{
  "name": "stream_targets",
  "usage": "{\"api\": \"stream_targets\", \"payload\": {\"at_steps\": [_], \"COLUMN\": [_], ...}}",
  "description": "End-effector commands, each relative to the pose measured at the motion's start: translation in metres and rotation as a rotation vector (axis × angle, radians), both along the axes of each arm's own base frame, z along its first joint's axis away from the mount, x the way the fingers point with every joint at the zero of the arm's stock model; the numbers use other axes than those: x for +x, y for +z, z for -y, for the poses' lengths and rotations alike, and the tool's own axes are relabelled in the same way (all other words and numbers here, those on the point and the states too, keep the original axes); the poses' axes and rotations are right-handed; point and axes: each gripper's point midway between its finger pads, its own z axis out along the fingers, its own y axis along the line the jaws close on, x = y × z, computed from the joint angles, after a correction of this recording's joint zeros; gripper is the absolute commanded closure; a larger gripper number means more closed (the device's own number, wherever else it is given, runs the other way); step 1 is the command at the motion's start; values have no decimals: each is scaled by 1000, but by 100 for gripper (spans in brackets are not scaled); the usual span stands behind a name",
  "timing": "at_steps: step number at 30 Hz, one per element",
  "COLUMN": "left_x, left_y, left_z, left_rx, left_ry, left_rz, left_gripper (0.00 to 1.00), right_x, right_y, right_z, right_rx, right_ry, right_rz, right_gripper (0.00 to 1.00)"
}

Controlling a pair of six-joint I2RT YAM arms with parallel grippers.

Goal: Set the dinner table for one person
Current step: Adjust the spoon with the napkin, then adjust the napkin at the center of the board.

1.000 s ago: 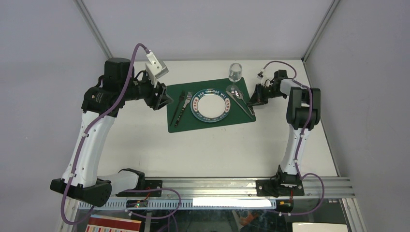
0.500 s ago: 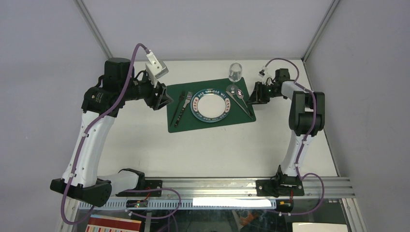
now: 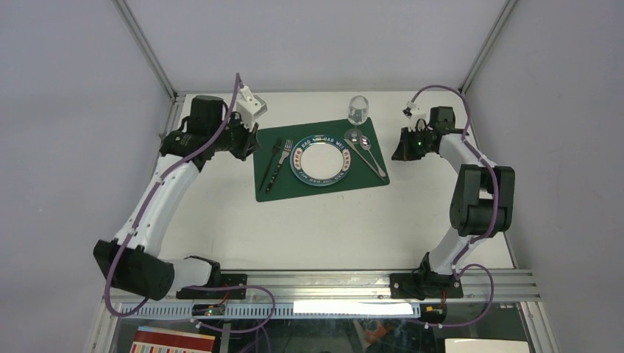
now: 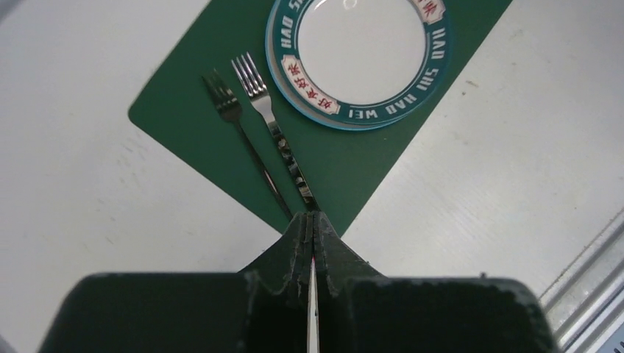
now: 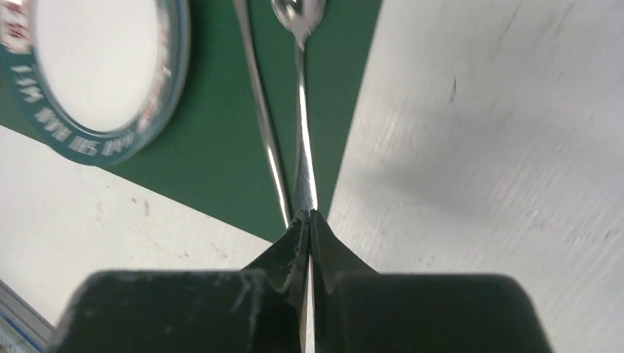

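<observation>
On the white dinner table [image 3: 309,228] lies a green placemat [image 3: 324,185] with a blue-rimmed plate [image 3: 320,160] in its middle. Left of the plate lie a dark fork [image 4: 228,110] and a silver fork [image 4: 254,84]. On the plate's right are a spoon [image 5: 300,18] and a second slim silver utensil [image 5: 257,110]. A clear glass [image 3: 358,108] stands on the mat's back right part. My left gripper [image 4: 313,217] hangs shut and empty off the mat's left edge, beside the fork heads. Off the mat's right edge, my right gripper [image 5: 309,213] is shut and empty, above the spoon's handle end.
Aluminium framing [image 3: 368,283] runs along the near edge, where both arm bases sit. Grey walls close in the back and sides. A striped card [image 3: 173,342] lies below the table's front edge.
The left arm has come lower, and the right has drawn back from the placemat to the right. The left gripper's jaws have closed. The right jaws opened briefly and shut again.
</observation>
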Motion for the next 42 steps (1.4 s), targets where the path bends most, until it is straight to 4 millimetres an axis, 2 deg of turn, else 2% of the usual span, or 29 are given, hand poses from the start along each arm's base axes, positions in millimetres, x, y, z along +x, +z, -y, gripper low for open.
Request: {"api": "stream_targets", "payload": {"at_steps": [1, 3, 4, 10, 14, 18, 26, 37, 42], "left_x": [46, 62, 69, 135, 159, 179, 191, 187, 188], "left_y": [-44, -65, -69, -74, -88, -111, -146, -181, -191], "left_z": [4, 6, 8, -17, -22, -26, -14, -12, -8], "left_rx": [-19, 1, 7, -24, -38, -19, -50, -50, -60], "left_ry": [72, 76, 75, 254, 302, 335, 315, 307, 304], "left_rz": [-33, -87, -89, -41, -72, -105, -191, -250, -273], "left_gripper": [100, 100, 100, 100, 100, 100, 100, 100, 100], "right_x": [-7, -6, -4, 14, 26, 40, 62, 69, 73], "right_y": [-28, -35, -36, -29, -28, -28, -28, -31, -36], "right_z": [18, 18, 19, 16, 12, 10, -3, -36, -40], "right_rx": [-95, -97, -96, -71, -46, -39, -9, 11, -11], "right_ry": [-22, -20, -23, -36, -35, -29, 0, 50, 52], "right_rz": [-9, -19, -18, -1, -1, -5, -10, 2, 1], "right_gripper": [100, 100, 100, 100, 100, 100, 100, 100, 100]}}
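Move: From the left hand the napkin's far left corner lies about 24 cm ahead, 6 cm left and 25 cm down; at that depth the dark fork is some 13 cm ahead and 1 cm left, the plate 14 cm ahead, 17 cm right. The right hand has the spoon roughly 5 cm ahead, 5 cm left and 8 cm below, the knife 3 cm left of the spoon; the wine glass is 13 cm ahead, 11 cm left, level in height. Towards the napkin's two sides: the shut left hand swoops down and forward, nearly 20 cm each way, tipping steeper and turning some 20 degrees counter-clockwise, to just above the strip between left edge and dark fork. The right, also shut, first sinks and draws back slightly, then goes forward and finally left to low over the spoon's handle. No touch is visible. ##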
